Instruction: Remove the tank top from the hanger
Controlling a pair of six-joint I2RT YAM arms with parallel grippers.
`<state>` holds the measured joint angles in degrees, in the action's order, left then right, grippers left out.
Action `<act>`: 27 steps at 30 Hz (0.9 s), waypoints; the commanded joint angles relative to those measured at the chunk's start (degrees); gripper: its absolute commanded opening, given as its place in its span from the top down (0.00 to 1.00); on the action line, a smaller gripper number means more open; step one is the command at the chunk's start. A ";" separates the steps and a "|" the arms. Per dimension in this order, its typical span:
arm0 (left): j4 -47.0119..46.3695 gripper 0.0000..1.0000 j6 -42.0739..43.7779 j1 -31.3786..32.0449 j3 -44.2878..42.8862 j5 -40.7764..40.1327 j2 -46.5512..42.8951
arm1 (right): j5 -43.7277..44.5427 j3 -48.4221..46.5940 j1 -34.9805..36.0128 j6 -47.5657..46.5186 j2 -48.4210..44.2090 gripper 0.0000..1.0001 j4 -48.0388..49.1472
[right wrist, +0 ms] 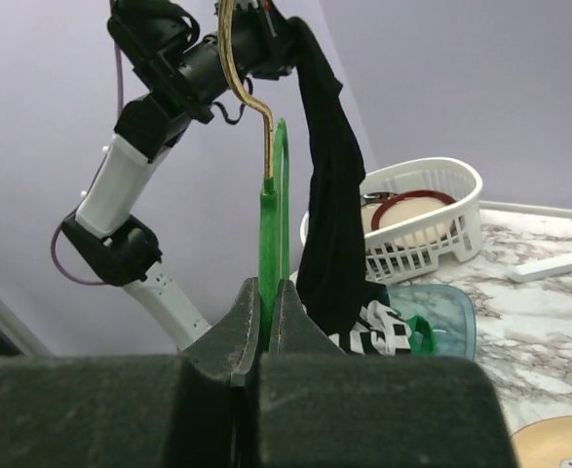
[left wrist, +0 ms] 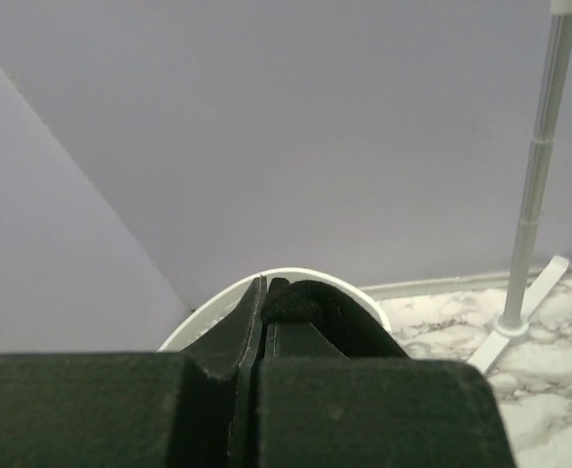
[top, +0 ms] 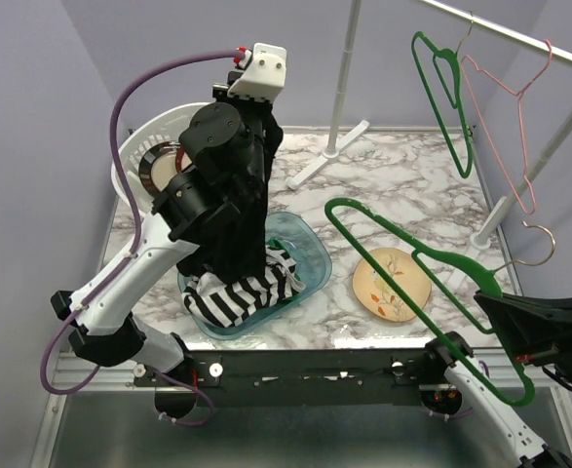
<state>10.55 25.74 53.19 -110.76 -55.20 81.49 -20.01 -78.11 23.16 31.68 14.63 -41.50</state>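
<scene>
My left gripper (top: 251, 102) is raised high over the table's left side and is shut on the top edge of the black tank top (top: 247, 244). The tank top hangs straight down from it toward the teal bin. In the left wrist view a fold of black fabric (left wrist: 295, 304) is pinched between the jaws of my left gripper (left wrist: 263, 292). My right gripper (top: 485, 297), at the near right, is shut on the green hanger (top: 393, 244) near its neck. The hanger (right wrist: 271, 214) looks bare, and the tank top (right wrist: 329, 195) hangs beside it.
A teal bin (top: 310, 244) holds black-and-white striped cloth (top: 237, 297). At the back left, a white basket (top: 130, 171) holds plates. A patterned plate (top: 391, 285) lies on the marble table. At the right, a garment rack (top: 519, 34) carries a green hanger (top: 451, 97) and a pink hanger (top: 514, 127).
</scene>
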 commanded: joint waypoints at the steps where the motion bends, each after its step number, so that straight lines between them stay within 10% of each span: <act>1: 6.49 1.00 -6.45 -0.28 -6.30 1.57 -2.92 | 10.02 -1.09 -0.22 -0.56 -1.10 0.99 -2.00; 17: 21.01 1.00 -31.97 -0.28 -7.72 27.41 -17.15 | 27.49 5.59 -0.22 -1.98 -5.23 0.99 -2.98; 27: 22.85 1.00 -37.95 -0.19 -13.07 36.02 -10.57 | 29.50 6.39 -0.22 -2.50 -5.93 0.99 -2.97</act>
<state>31.33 -7.57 52.99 -120.11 -26.81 65.93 6.35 -71.79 23.16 30.04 9.78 -45.98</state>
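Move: The black tank top already hangs free from the left fingers, and the teal bin it is bound for lies about 52 cm below that hand and some 8 cm nearer the base, with the striped top in it, roughly 10 cm back and 2 cm left. The white basket stands about 22 cm ahead and 17 cm left, 48 cm down. From the right hand, the rail is some 46 cm ahead, 5 cm right and nearly level; the plate lies 21 cm straight ahead, 48 cm down. The black tank top, still pinched at its top end, is swung back about 12 cm and up 8 by the left hand, which rolls left side down and turns clockwise some 35 degrees; it drifts left, then eases right again at the end. Meanwhile the right hand keeps the empty green hanger and carries it 6 cm right, 5 cm forward towards the rail and slightly down, turning about 25 degrees clockwise. ##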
